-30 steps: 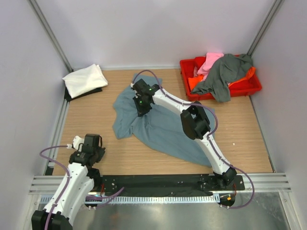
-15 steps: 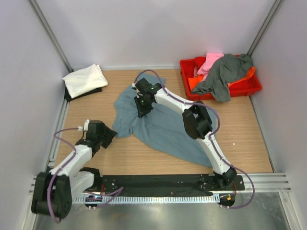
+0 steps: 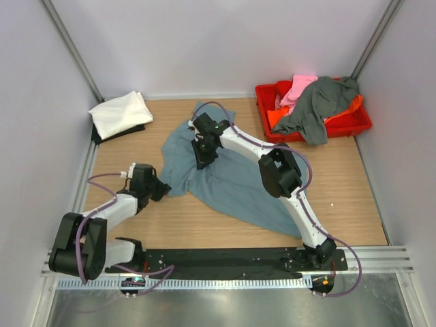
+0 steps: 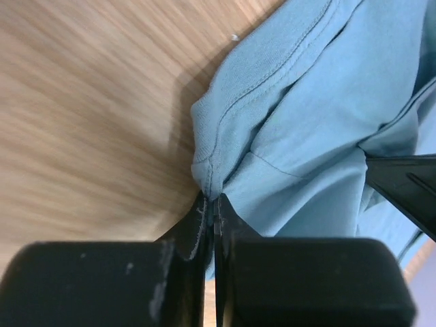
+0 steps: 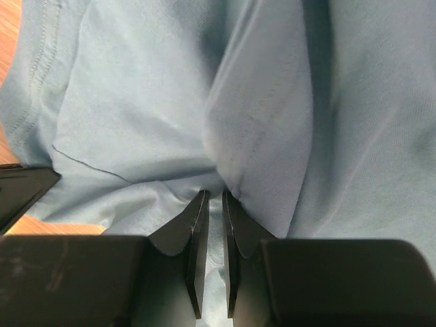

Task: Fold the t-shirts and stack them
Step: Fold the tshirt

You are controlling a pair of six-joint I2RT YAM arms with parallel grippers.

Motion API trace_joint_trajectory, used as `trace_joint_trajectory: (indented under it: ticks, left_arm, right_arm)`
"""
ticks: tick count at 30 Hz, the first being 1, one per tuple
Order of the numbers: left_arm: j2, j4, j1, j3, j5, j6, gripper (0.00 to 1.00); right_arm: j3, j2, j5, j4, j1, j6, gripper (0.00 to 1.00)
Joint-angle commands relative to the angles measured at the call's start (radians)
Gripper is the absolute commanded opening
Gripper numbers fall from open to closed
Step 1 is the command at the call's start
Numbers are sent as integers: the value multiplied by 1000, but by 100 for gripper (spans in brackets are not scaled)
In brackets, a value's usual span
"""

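The large blue-grey t-shirt (image 3: 231, 180) lies crumpled across the middle of the table. My left gripper (image 3: 162, 189) is shut on its hemmed left corner (image 4: 208, 170), low at the table. My right gripper (image 3: 201, 158) is slightly open on a fold of the same shirt (image 5: 252, 136) near its upper left part. A folded white t-shirt (image 3: 120, 113) lies at the back left on something dark. The dark grey (image 3: 319, 105), pink (image 3: 298, 87) and orange (image 3: 349, 106) t-shirts sit heaped in the red crate (image 3: 354, 125).
The red crate stands at the back right corner. Grey walls close the table at the back and both sides. Bare wood (image 3: 344, 197) shows to the right of the blue shirt and in front of it. A metal rail (image 3: 225, 257) runs along the near edge.
My left arm has swung forward and right from the near left edge to the blue shirt's left corner and closed on it. The right gripper has stayed on the shirt.
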Motion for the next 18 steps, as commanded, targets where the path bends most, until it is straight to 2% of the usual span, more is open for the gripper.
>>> trace_joint_trajectory:
  ticks: [1,3,7,12,15,18]
  left_arm:
    - [-56,-284,18,84,-94,48,0]
    - [-130,-401,70,112,-115,66,0]
    - [-226,-484,169,114,-71,115,0]
    - [-291,-595,257,135,-74,194,0]
    - [-334,-618,264,128,-75,192,0]
    - [-314,-649,265,148,-94,188,0]
  right_arm:
    - [4,-62,-11,12,-23,-14,20]
    - [35,-60,-15,6,-45,-19,20]
    - [76,-47,4,-23,-69,-29,20]
    - [119,-39,97,-56,-104,-49,20]
    - [127,-42,171,-79,-135,-57,20]
    - [119,-60,243,-112,-158,-57,21]
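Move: The left fingers, low over the table, already grip the t-shirt's near-left corner; the bare table spot it is taken to lies some 9 cm to their left and 5 cm back. The white pile lies about 35 cm ahead and 17 cm left. The right hand is at the bunched cloth, with the shirt's far sleeve roughly 24 cm ahead and 7 cm right, and the red bin some 25 cm ahead and 40 cm right. Keeping its shut grip on the corner, the left hand draws it about 9 cm left and, mostly in the second half, 5 cm back towards the bare table, rising some 3 cm while the wrist turns about 15 degrees, largely counter-clockwise and tipping down. The right hand, fingers still slightly parted, leaves the bunched cloth and sweeps about 7 cm forward and as far right over the shirt towards its far sleeve, rising a little and turning slightly clockwise, so the two hands spread apart. ##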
